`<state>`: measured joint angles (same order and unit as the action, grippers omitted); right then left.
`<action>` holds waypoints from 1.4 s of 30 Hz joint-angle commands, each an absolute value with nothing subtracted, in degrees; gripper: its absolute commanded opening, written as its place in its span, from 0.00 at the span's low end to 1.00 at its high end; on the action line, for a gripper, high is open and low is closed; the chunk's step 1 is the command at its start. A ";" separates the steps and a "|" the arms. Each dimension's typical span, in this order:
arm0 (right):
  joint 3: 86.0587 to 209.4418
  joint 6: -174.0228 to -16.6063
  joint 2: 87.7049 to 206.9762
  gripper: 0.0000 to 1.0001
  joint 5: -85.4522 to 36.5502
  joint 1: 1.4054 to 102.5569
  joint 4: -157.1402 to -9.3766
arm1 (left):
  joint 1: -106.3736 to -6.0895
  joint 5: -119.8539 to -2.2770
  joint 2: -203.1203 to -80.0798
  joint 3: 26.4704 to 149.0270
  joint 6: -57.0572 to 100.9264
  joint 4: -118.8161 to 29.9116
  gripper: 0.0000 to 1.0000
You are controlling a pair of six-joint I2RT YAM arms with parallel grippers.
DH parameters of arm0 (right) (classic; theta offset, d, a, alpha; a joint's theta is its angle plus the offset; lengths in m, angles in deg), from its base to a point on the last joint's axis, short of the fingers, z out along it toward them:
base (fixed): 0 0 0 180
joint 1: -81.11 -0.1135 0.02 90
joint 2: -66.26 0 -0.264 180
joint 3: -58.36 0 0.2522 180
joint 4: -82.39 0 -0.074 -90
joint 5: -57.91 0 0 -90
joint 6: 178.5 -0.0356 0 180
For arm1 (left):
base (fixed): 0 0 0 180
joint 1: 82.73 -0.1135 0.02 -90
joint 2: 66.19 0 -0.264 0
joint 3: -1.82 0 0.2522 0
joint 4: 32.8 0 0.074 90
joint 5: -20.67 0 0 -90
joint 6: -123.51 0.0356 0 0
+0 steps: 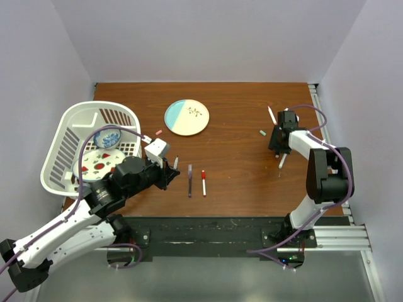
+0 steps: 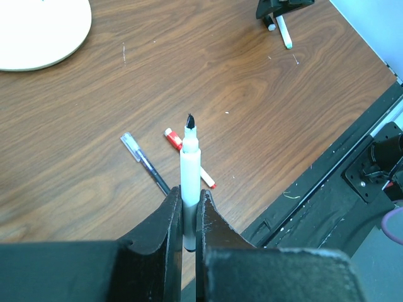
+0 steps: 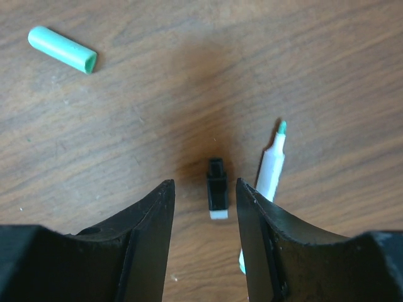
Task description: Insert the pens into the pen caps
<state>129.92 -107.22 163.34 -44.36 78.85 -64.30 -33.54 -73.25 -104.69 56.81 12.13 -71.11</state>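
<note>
My left gripper point(image 2: 189, 207) is shut on a white pen point(image 2: 191, 157) whose bare black tip points away from the jaws; in the top view this gripper point(image 1: 167, 171) hovers at the table's near left. My right gripper point(image 3: 204, 201) is open and straddles a small black pen cap point(image 3: 217, 187) lying on the wood without touching it. A green-tipped white pen point(image 3: 272, 168) lies just outside the right finger. A green cap point(image 3: 62, 49) lies further off to the left. A dark purple pen point(image 1: 189, 180) and a red-ended pen point(image 1: 203, 182) lie side by side near the front.
A white basket point(image 1: 66, 126) holding dishes sits at the left edge. A blue-and-cream plate point(image 1: 187, 117) lies at the back centre. A pink cap point(image 1: 158, 133) lies near the basket and another white pen point(image 1: 271, 114) beyond my right gripper point(image 1: 277, 146).
</note>
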 commanded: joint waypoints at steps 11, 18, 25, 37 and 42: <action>130.31 -104.06 164.97 0.47 -32.27 78.91 -69.08 | -33.60 -74.07 -104.16 56.19 13.30 -69.93 0.00; 130.04 -101.60 164.25 0.48 -25.59 78.73 -70.41 | -33.60 -73.98 -103.90 56.10 13.21 -69.85 0.00; 130.04 -100.72 165.13 0.49 -22.60 77.68 -71.63 | -33.60 -73.98 -103.37 55.83 12.95 -69.76 0.00; 130.39 -99.31 165.14 0.49 -22.60 74.43 -69.44 | -33.60 -73.55 -103.63 55.92 13.04 -69.76 0.00; 128.28 -100.19 161.72 0.48 -22.51 73.38 -68.30 | -33.60 -73.55 -103.64 55.83 13.04 -69.76 0.00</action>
<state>129.52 -100.40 165.65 -23.40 74.23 -69.26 -33.54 -73.27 -103.80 56.05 12.11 -71.27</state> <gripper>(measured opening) 0.484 0.104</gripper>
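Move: The black cap lies almost under the right hand, about 2 cm below, 1 cm ahead and 1 cm to its right, between the half-open fingers. The green pen lies some 3 cm to the right of the cap and 2 cm nearer the base; the green cap is about 12 cm ahead and 7 cm left of this hand. From the left hand, the black cap is roughly 66 cm right, 19 cm ahead and 20 cm below. The black cap is pushed along the table to the left by the right hand's right-side finger as the hand sweeps about 9 cm left, away from the green pen, staying low with a dip of about 1 cm. The hand turns some 20 degrees counter-clockwise, its left side rising about 15 degrees, and the fingers stay half open. The left hand keeps its pen held. ##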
